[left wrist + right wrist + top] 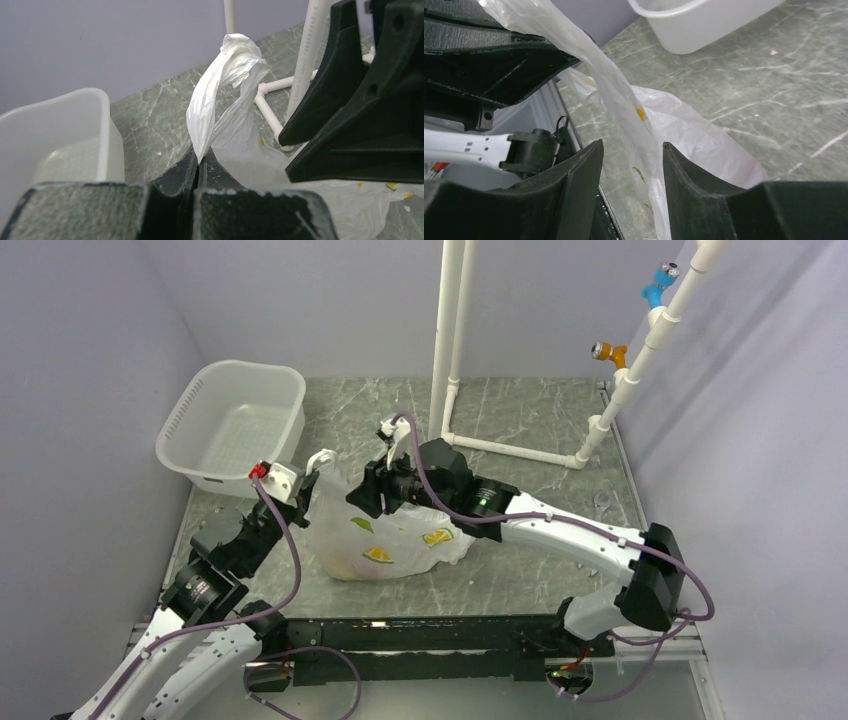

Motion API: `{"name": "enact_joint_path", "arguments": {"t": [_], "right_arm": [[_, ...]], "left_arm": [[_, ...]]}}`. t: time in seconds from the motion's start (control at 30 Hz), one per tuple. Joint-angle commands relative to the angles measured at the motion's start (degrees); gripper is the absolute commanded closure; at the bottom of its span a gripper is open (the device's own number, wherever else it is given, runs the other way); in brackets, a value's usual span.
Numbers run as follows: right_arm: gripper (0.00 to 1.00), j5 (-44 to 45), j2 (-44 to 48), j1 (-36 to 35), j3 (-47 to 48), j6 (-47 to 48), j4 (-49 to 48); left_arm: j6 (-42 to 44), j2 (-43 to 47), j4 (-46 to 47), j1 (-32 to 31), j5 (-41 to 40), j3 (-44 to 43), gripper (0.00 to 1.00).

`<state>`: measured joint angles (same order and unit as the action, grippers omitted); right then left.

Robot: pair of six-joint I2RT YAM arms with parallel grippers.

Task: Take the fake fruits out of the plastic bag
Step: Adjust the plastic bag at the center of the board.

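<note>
The plastic bag (390, 535), white with printed citrus slices, sits on the table between the arms. My left gripper (312, 478) is shut on one twisted bag handle (220, 85), and its fingertips (200, 160) pinch the film and hold it up. My right gripper (368, 496) is open at the bag's top. In the right wrist view a stretched strip of the bag (614, 90) runs down between its spread fingers (631, 150), and I cannot tell whether it touches either one. The fake fruits are hidden inside the bag.
A white perforated tub (232, 425) stands at the back left, close behind my left gripper; it also shows in the left wrist view (60, 135) and the right wrist view (694, 25). A white pipe frame (450, 340) rises at the back centre and right.
</note>
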<state>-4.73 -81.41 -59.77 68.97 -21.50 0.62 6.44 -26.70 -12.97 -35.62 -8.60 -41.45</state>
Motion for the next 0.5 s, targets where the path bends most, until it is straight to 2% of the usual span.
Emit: {"name": "enact_joint_path", "arguments": {"t": [0.0,0.1,0.23,0.27,0.33,0.4,0.47], "right_arm": [[0.53,-7.8,-3.5,0.0,3.6,2.9,-1.0],[0.59,-10.8,-3.7,-0.2,2.2,3.2,-1.1],[0.81,-10.9,-2.4,-1.0,-0.6,3.0,-1.2],[0.84,-11.1,-2.1,-1.2,-1.4,2.8,-1.3],[0.88,-12.1,-1.4,-1.4,-3.3,2.0,-2.1],[0.89,-13.3,-1.0,-1.9,-5.4,1.0,-3.2],[0.83,-13.7,-1.1,-2.6,-7.2,-0.1,-4.7]], "left_arm": [[0.6,0.3,3.4,-0.2,-0.7,-0.3,1.0],[0.5,-0.1,3.1,-0.3,-0.3,-0.6,1.0],[0.7,-0.2,3.0,-0.3,-0.7,-0.6,1.0],[0.7,-0.2,2.9,-0.3,-0.8,-0.6,0.97],[0.9,-0.1,2.9,-0.3,-0.8,-0.6,0.86],[1.1,0.1,2.7,-0.3,-1.0,-0.6,0.68],[1.1,0.1,2.3,-0.3,-1.2,-0.7,0.47]]}}
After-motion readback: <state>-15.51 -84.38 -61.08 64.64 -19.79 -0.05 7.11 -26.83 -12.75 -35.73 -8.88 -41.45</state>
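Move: The right hand's half-open fingers straddle the bag's upper edge, whose nearest plastic hangs about 3 cm left of the hand point, 1 cm back and 3 cm below. The left gripper, shut on the handle, is roughly 8 cm to the right hand's left, 1 cm ahead and 2 cm higher. The bag body lies some 8 cm back, 3 cm right, 18 cm below; the white basket 20 cm ahead, 27 cm left, 20 cm below. From the left hand, that upper edge is about 2 cm back, 5 cm right, 5 cm below. Right fingers close on the bag's upper edge below the handle while the hand edges about 2 cm left, then sinks and draws back, ending some 5 cm lower and 4 cm back, turned roughly 10 degrees counter-clockwise. The left hand stays in place, keeping the handle pinched until near the end, when its fingers open partway to release it. ##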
